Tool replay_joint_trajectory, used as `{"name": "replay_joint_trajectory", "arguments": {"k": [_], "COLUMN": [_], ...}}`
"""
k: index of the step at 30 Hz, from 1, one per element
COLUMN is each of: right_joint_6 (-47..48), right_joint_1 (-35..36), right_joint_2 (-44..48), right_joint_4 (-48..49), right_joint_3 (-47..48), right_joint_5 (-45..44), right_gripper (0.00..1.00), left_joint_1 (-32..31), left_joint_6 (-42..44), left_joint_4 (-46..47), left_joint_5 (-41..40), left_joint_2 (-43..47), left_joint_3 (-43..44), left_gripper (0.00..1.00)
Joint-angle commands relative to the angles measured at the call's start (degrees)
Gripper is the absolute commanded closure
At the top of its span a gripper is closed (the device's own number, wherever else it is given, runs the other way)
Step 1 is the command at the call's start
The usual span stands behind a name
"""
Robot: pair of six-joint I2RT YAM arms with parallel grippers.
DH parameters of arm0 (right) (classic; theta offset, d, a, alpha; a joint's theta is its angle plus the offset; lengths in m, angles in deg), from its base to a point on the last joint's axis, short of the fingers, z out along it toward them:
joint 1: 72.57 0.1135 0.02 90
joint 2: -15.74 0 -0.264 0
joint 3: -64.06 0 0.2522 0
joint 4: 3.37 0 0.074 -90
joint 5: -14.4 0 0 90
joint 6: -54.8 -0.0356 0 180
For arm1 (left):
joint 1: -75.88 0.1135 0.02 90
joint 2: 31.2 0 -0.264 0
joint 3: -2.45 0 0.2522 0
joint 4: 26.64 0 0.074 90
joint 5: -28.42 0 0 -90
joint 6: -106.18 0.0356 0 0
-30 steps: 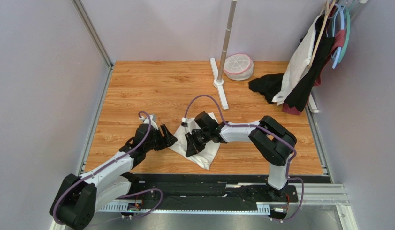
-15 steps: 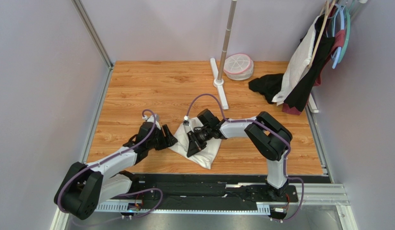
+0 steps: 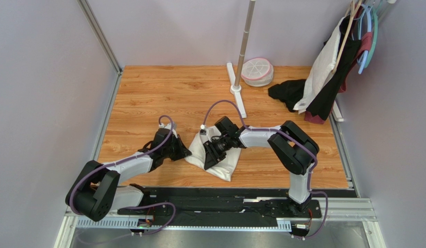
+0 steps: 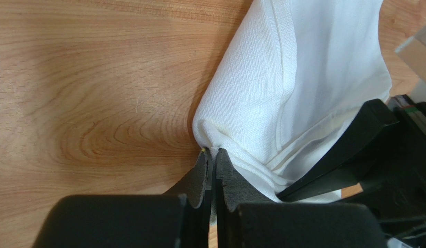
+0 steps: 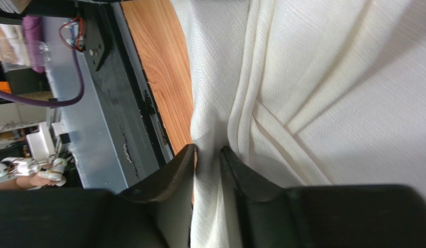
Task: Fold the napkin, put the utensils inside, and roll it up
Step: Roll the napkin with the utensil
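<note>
The cream-white napkin [image 3: 226, 165] lies crumpled in folds on the wooden table near its front edge. My left gripper [image 3: 185, 153] is low at the napkin's left corner and is shut on a pinch of the cloth [image 4: 303, 77], its tips [image 4: 213, 151] pressed together. At the front-left edge of the napkin, my right gripper [image 3: 209, 157] has its jaws a little apart, with a loose fold of napkin [image 5: 354, 77] running between the fingers [image 5: 207, 150]. The utensils are out of view.
A grey pole on a white stand [image 3: 239, 77] and a round pink-rimmed dish [image 3: 257, 71] are at the back. A black cloth [image 3: 287, 93] and garments on hangers [image 3: 334, 62] fill the back right. The black rail [image 3: 215, 202] borders the near edge.
My left gripper has slid right to the napkin's left corner and shut on it. The right gripper's jaws have parted from their grip on the cloth.
</note>
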Motion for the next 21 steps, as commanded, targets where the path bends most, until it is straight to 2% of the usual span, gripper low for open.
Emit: {"name": "replay_joint_trajectory", "arguments": {"k": [1, 6, 10, 16, 21], "right_joint_6": [4.1, 5.6, 8.0, 8.2, 9.6], "right_joint_1": [-0.1, 3.0, 10.3, 20.5, 24.8], "right_joint_2": [7.3, 15.2, 19.0, 18.9, 16.0], "right_joint_4": [-10.7, -13.9, -12.3, -5.8, -3.6], "right_joint_3": [1.6, 3.1, 1.1, -2.7, -3.0], "right_joint_5": [-9.3, -20.0, -38.3, -55.5, -61.7], "right_gripper": [0.54, 0.48, 0.47, 0.46, 0.47], "left_joint_1": [-0.3, -0.2, -0.1, -0.1, -0.1], "left_joint_6": [2.9, 4.9, 5.8, 6.3, 7.0], "left_joint_4": [-6.6, -10.7, -12.3, -13.0, -13.7], "left_joint_5": [-0.1, 0.8, 2.1, 3.8, 4.8], "left_joint_2": [-1.4, -3.8, -5.9, -8.8, -10.8], "left_joint_3": [3.6, 7.2, 9.1, 11.3, 12.7], "left_gripper": [1.00, 1.00, 1.00, 1.00, 1.00]}}
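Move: The napkin roll's near, rolled edge runs between my right fingers, its middle about 1 cm below them. From there its left end is some 6 cm ahead and 7 cm left, its free right end about 5 cm back and 8 cm right; the napkin's flat part lies roughly 5 cm ahead, 4 cm right. My left fingers already pinch the left end, with the roll's middle about 6 cm back and 7 cm right of them. I spread my right fingers from around the roll and lift about 5 cm, drifting a little left and forward. Then I swing back some 3 cm and sink about 2 cm, tilting the fingers some 45 degrees to point more steeply down, astride the rolled edge from above. My left hand keeps its pinch, easing about 1 cm right and tipping slightly steeper. ##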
